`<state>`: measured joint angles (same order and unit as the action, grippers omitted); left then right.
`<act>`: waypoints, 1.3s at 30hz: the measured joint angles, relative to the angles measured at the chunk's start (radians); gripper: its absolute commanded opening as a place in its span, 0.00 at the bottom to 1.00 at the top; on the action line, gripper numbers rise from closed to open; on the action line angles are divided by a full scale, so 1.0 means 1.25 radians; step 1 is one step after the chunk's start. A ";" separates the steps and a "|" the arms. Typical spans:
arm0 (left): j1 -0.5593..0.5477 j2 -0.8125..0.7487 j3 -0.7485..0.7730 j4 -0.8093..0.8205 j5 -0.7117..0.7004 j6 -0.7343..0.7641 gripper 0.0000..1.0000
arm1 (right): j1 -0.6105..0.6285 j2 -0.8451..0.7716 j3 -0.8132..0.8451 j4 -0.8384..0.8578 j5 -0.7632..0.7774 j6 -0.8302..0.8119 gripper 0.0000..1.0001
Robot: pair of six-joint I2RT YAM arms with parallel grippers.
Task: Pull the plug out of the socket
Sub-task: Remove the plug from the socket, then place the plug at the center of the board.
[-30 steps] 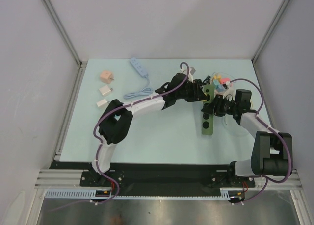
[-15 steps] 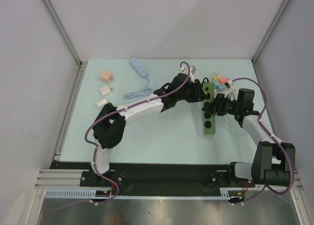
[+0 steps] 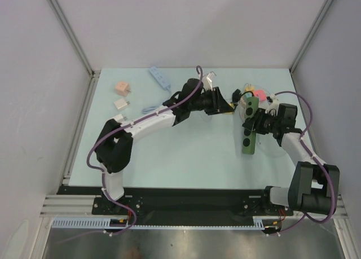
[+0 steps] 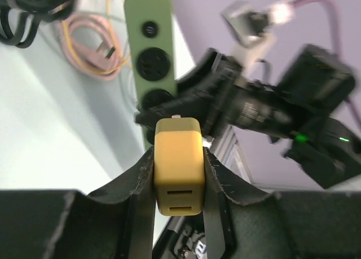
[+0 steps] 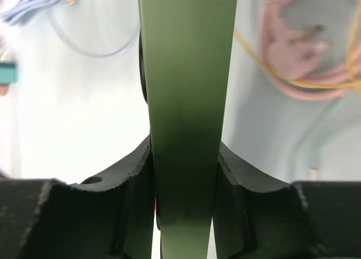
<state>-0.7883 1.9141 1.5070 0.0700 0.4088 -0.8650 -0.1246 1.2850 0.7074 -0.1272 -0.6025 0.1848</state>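
Note:
A yellow plug (image 4: 178, 163) sits clamped between the fingers of my left gripper (image 4: 178, 174), its two slots facing the camera. It hangs free, a short gap away from the green socket strip (image 4: 149, 50), whose round outlets show empty. In the top view the left gripper (image 3: 228, 105) hovers just left of the strip's (image 3: 249, 126) far end. My right gripper (image 5: 186, 174) is shut on the strip's (image 5: 186, 90) broad faces, near its middle (image 3: 255, 123).
A coil of pink and yellow cable (image 4: 90, 50) lies beside the strip's far end, with coloured plugs (image 3: 256, 93) nearby. A blue power strip (image 3: 159, 77) with its cord lies at the back. A peach adapter (image 3: 120, 88) and a white adapter (image 3: 120, 104) rest far left.
The left gripper has drawn back to the left with the yellow plug, which now stands apart from the strip. The right gripper and strip have shifted right.

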 measured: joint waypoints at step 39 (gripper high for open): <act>0.569 -0.605 -0.819 -0.034 -0.225 0.042 0.00 | -0.055 0.000 -0.005 0.010 -0.222 -0.023 0.00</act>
<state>-0.0765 1.1576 0.4831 0.0280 0.1280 -0.8124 -0.1928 1.2846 0.7010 -0.1143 -0.8806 0.1566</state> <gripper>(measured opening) 0.363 0.403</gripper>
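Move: The yellow plug, already free of the socket strip, sits in the left hand. Its goal, the teal plug among those laid down earlier, lies about 42 cm left and 8 cm ahead of that hand, 19 cm below, with the brown plug roughly 5 cm left of it and a white plug 6 cm left and 5 cm farther out. The green strip's middle is 8 cm right, 1 cm back and 9 cm below; from the right hand, holding that strip, the teal plug is some 49 cm left, 8 cm ahead and 10 cm lower. The yellow plug, still pinched by the left fingers, rises about 6 cm clear of the strip, then sweeps fast to the left, nearly 40 cm in all, sinking well below its starting height towards the teal plug while the wrist swings some 50 degrees counter-clockwise. The right hand keeps its grip on the strip, swaying a little right, then back left and up by 2–3 cm. ##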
